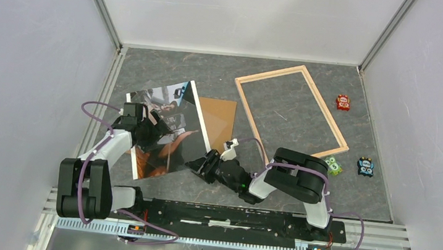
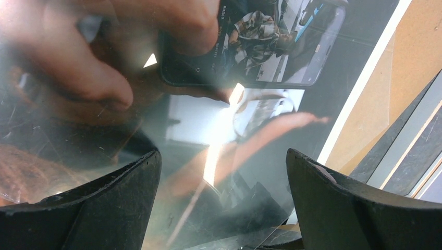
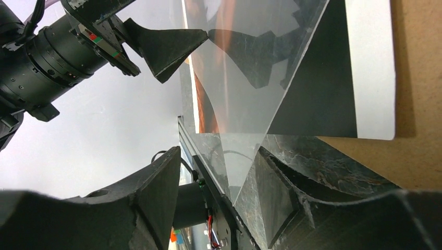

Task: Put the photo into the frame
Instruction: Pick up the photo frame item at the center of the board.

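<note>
The photo [image 1: 175, 98], a dark print with a white border, lies flat at left centre. A clear sheet [image 3: 245, 104] lies over its lower part. The pale wooden frame [image 1: 271, 74] lies empty at the back right, apart from the photo. My left gripper [image 1: 159, 137] is open over the photo, and in the right wrist view one of its fingertips [image 3: 200, 35] touches the clear sheet. The left wrist view shows its jaws wide apart [image 2: 223, 152] above the sheet [image 2: 234, 208]. My right gripper [image 1: 197, 165] is open at the photo's near right corner, with the sheet's corner between its fingers [image 3: 219, 151].
A plain brown backing board [image 1: 219, 120] lies between the photo and the frame, partly under the photo. Three small toy figures sit at the right: red [image 1: 343, 102], green [image 1: 333, 166] and blue [image 1: 365, 167]. White walls enclose the table.
</note>
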{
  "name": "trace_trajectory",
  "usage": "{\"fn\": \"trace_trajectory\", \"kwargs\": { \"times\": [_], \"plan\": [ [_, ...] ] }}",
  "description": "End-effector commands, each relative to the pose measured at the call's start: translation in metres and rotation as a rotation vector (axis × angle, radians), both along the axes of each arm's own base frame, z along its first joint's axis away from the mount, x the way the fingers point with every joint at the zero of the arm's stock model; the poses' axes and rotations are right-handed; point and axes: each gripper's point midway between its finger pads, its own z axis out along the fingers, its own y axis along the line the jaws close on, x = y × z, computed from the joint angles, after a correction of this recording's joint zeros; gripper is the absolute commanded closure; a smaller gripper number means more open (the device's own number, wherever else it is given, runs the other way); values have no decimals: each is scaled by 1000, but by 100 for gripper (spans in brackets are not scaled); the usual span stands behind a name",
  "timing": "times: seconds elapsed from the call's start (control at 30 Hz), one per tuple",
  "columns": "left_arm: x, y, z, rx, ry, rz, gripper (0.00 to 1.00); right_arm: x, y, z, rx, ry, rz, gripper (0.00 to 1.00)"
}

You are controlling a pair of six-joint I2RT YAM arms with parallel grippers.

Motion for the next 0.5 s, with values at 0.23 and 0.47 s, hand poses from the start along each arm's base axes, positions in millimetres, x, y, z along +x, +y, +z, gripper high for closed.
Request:
{"fn": "trace_trajectory", "kwargs": {
  "times": [0.23, 0.47],
  "plan": [
    [-34, -3, -28, -2, 133, -44, 4, 21, 19, 19, 124, 35, -28, 59],
    [-27, 1, -12, 28, 50, -46, 3, 20, 23, 4, 60, 57, 13, 75]
  ]
}}
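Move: The clear sheet's near right corner is already between the right hand's open fingers, about 1 cm ahead of the hand point and 1 cm to its left, at its height. From the same hand, the photo's middle is roughly 11 cm ahead, 9 cm left and 4 cm lower; the bare part of the brown board is some 15 cm ahead, 6 cm right. From the left hand that corner is about 7 cm back and 11 cm right. Forward and to its left, about 2 cm in all, the right hand slips farther onto the clear sheet's corner, rising slightly before it sinks back; its fingers narrow from a little over half open to about a third, one on either side of the corner. The left hand stays put, fingers wide and pointing down, a fingertip still resting on the sheet. ##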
